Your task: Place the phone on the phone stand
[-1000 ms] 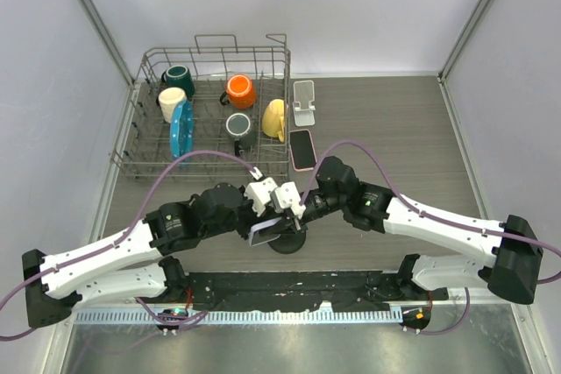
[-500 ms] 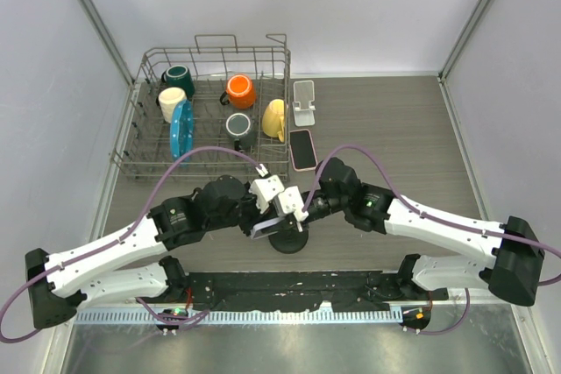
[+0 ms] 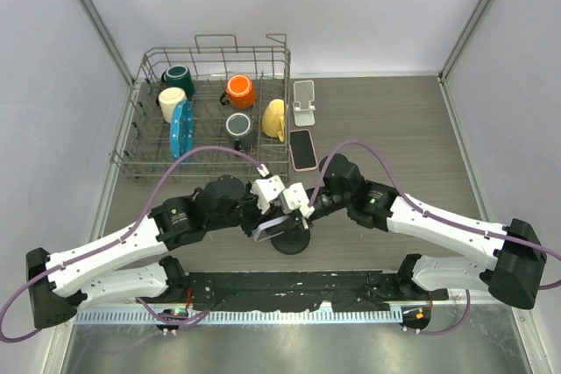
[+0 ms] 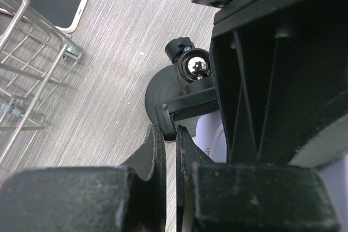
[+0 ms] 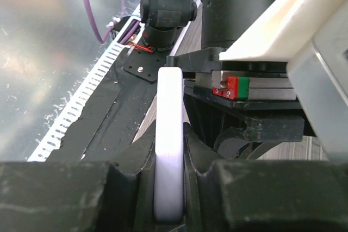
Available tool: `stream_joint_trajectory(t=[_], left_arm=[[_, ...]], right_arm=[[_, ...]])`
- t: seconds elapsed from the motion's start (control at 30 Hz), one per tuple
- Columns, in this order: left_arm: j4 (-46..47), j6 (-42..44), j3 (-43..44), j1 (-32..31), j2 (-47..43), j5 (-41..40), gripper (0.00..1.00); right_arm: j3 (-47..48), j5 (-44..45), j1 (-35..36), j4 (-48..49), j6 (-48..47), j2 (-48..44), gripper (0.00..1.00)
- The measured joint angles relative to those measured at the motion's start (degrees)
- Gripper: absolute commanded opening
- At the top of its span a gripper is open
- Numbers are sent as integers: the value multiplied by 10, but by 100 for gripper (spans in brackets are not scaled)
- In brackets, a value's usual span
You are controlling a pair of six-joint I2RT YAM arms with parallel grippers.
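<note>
My right gripper (image 3: 301, 213) is shut on a lavender phone (image 5: 169, 134), gripped edge-on between its jaws. In the top view the phone (image 3: 279, 228) shows as a thin strip just above a black phone stand (image 3: 289, 242) with a round base near the table's front. My left gripper (image 3: 265, 218) is shut on a thin black edge of that stand's cradle (image 4: 187, 104). Behind the cradle is the stand's shiny ball joint (image 4: 196, 66). Both grippers meet over the stand, and whether the phone touches the cradle is hidden.
A pink-cased phone (image 3: 302, 148) lies flat beside a wire dish rack (image 3: 210, 164) holding mugs and a blue plate. A white phone stand (image 3: 303, 101) sits behind it. The black rail of the arm bases (image 3: 289, 285) runs along the near edge.
Both grippers shifted slightly to the right over the black stand. The lavender phone has tipped to a thinner, more edge-on strip. Both grips are unchanged.
</note>
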Motion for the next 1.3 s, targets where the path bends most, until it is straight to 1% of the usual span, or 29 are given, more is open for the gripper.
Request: stream_joint_trajectory(t=[0.23, 0.47, 0.6, 0.7, 0.77, 0.8, 0.87, 0.9, 0.93, 1.03, 1.07, 1.13, 1.23, 1.3], left_arm=[[0, 5, 0, 3, 6, 12, 0], [1, 14, 3, 20, 13, 26, 0], [4, -1, 2, 22, 11, 15, 0], [7, -27, 1, 21, 4, -21, 0], [8, -56, 1, 20, 0, -61, 0], [7, -77, 1, 20, -3, -78, 0], [8, -111, 0, 12, -9, -139, 0], [10, -132, -1, 5, -11, -180, 0], [12, -146, -6, -5, -18, -210, 0], [25, -185, -37, -55, -47, -314, 0], [25, -195, -45, -69, -53, -334, 0], [25, -216, -56, -98, -57, -389, 0], [25, -245, -65, -115, -57, -444, 0], [24, -256, -74, -122, -61, -463, 0]], right_arm=[[8, -23, -5, -34, -3, 2, 1], [8, -7, -8, -41, 22, -5, 1], [0, 28, -8, -30, 58, -17, 1], [-14, 77, -7, -9, 121, -33, 1], [-23, 124, -3, 7, 165, -43, 1], [-27, 179, 0, 13, 198, -52, 1], [-29, 238, 2, 17, 253, -59, 0], [-30, 298, 16, 21, 282, -62, 0], [-30, 337, 23, 21, 305, -64, 0], [-29, 504, 85, 11, 389, -66, 0], [-27, 540, 103, 5, 408, -63, 0], [-10, 645, 149, -16, 466, -44, 0], [46, 774, 199, -74, 553, 7, 0], [72, 846, 233, -101, 592, 38, 0]])
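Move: The left hand already pinches the phone stand's bracket; the stand's middle lies about 3 cm back, 4 cm right and 6 cm below it. From the right hand, which holds the phone, the stand is roughly 5 cm ahead, 7 cm right and 8 cm below. Counted from the left hand, the rack's near right corner is some 14 cm straight ahead and the second phone 22 cm ahead, 6 cm right, both well below. Right hand swings the held phone some 70 degrees clockwise, 6 cm forward; left hand moves the pinched stand left-forward. ##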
